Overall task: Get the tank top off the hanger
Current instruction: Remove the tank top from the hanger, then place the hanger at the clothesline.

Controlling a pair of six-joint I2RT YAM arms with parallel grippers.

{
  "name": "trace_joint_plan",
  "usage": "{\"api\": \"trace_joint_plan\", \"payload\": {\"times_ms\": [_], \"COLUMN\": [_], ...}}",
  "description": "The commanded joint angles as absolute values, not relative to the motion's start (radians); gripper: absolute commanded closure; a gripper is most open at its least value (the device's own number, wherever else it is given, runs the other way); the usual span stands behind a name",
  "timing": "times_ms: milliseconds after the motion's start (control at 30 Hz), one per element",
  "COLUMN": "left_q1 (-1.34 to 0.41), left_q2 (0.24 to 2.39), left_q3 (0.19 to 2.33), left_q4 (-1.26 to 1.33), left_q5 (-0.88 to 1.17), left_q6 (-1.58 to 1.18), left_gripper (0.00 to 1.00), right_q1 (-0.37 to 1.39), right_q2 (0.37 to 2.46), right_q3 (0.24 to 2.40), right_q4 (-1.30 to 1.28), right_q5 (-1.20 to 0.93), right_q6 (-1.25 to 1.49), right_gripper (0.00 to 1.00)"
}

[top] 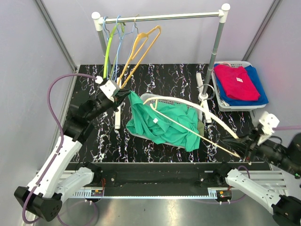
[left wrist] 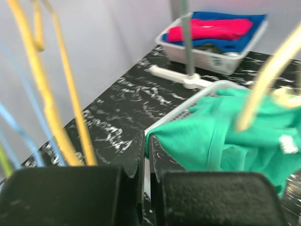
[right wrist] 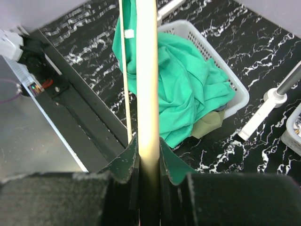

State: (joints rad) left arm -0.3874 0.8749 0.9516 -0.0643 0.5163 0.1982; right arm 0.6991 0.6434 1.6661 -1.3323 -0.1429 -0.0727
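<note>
A green tank top (top: 164, 123) lies crumpled, off its cream hanger (top: 207, 113), draped over a white basket (top: 176, 100). My left gripper (top: 128, 94) is at the garment's upper left corner. In the left wrist view it (left wrist: 149, 141) is shut on the edge of the tank top (left wrist: 221, 136), with the hanger (left wrist: 263, 80) slanting across on the right. My right gripper (top: 240, 147) is at the front right, holding the hanger's end. In the right wrist view it (right wrist: 147, 150) is shut on the thick cream hanger (right wrist: 146, 70), above the tank top (right wrist: 183, 84).
A clothes rail (top: 162, 18) at the back carries yellow (top: 136, 52), green (top: 108, 52) and blue hangers. Its right post (top: 214, 52) stands beside a basket of red and blue clothes (top: 237, 84). An olive garment (top: 201, 128) lies under the tank top.
</note>
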Motion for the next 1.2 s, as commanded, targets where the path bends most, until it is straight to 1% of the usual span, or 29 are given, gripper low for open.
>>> {"api": "trace_joint_plan", "payload": {"times_ms": [0,33,100,133,200,233,267,300,333,400,433,533,667,767,800,900,1167], "left_q1": [-0.385,-0.387,-0.406,-0.414,-0.443,-0.452,-0.474,-0.488,-0.500,-0.551,-0.566,-0.624,-0.708,-0.765,-0.784,-0.841,-0.887], "left_q2": [0.893,0.894,0.907,0.913,0.951,0.986,1.008,1.031,1.082,1.136,1.184,1.259,1.299,1.304,1.305,1.318,1.439], "left_q3": [1.011,1.014,1.026,1.047,1.084,1.135,1.166,1.199,1.280,1.359,1.420,1.469,1.385,1.264,1.203,1.116,1.077], "left_q4": [-0.029,-0.031,-0.031,-0.028,-0.029,-0.034,-0.038,-0.044,-0.069,-0.092,-0.100,-0.123,-0.192,-0.256,-0.287,-0.302,-0.356], "left_q5": [0.402,0.478,0.524,0.569,0.595,0.621,0.624,0.626,0.630,0.615,0.597,0.556,0.493,0.442,0.389,0.295,0.204], "left_q6": [0.196,0.187,0.145,0.131,0.095,0.084,0.077,0.048,0.038,0.048,0.057,0.112,0.280,0.398,0.432,0.531,0.618], "left_gripper": [1.00,1.00,1.00,1.00,1.00,1.00,1.00,1.00,1.00,1.00,1.00,1.00,1.00,1.00,1.00,1.00,1.00], "right_q1": [0.696,0.696,0.695,0.696,0.696,0.696,0.696,0.696,0.696,0.695,0.696,0.696,0.696,0.696,0.696,0.696,0.696], "right_q2": [0.546,0.532,0.502,0.497,0.492,0.495,0.499,0.514,0.520,0.541,0.545,0.557,0.551,0.554,0.557,0.572,0.606], "right_q3": [1.704,1.707,1.716,1.721,1.729,1.730,1.729,1.727,1.726,1.715,1.710,1.692,1.684,1.686,1.686,1.672,1.661], "right_q4": [-1.284,-1.282,-1.272,-1.264,-1.241,-1.229,-1.209,-1.201,-1.192,-1.164,-1.157,-1.131,-1.109,-1.104,-1.103,-1.088,-1.065], "right_q5": [-0.121,-0.120,-0.112,-0.091,-0.045,-0.020,-0.002,0.087,0.136,0.266,0.296,0.399,0.469,0.492,0.502,0.511,0.497], "right_q6": [-0.005,0.023,0.031,0.034,0.035,0.037,0.035,0.038,0.046,0.058,0.073,0.115,0.140,0.140,0.135,0.118,0.103], "right_gripper": [1.00,1.00,1.00,1.00,1.00,1.00,1.00,1.00,1.00,1.00,1.00,1.00,1.00,1.00,1.00,1.00,1.00]}}
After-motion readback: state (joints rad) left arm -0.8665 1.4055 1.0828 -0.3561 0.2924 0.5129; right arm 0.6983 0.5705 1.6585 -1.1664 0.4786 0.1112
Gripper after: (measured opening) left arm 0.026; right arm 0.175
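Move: The left hand already pinches a corner of the green tank top, whose heap on the basket lies about 19 cm to its right, 2 cm nearer the base and 22 cm below. The cream hanger's free tip is some 7 cm right and 3 cm nearer, about level with the hand. From the right hand, which grips this hanger, the folded pink shirt is roughly 40 cm ahead and 20 cm right, the tank top 18 cm ahead and 18 cm left, both nearly 30 cm below. Rightward in an arc, the left hand carries the pinched corner about 9 cm up, then sharply down and slightly back onto the heap, ending some 19 cm below its start, its left side rolling up about 35 degrees. The right hand draws back a little, then goes right, forward and slightly up, keeping the hanger and turning clockwise to swing it away from the tank top. ##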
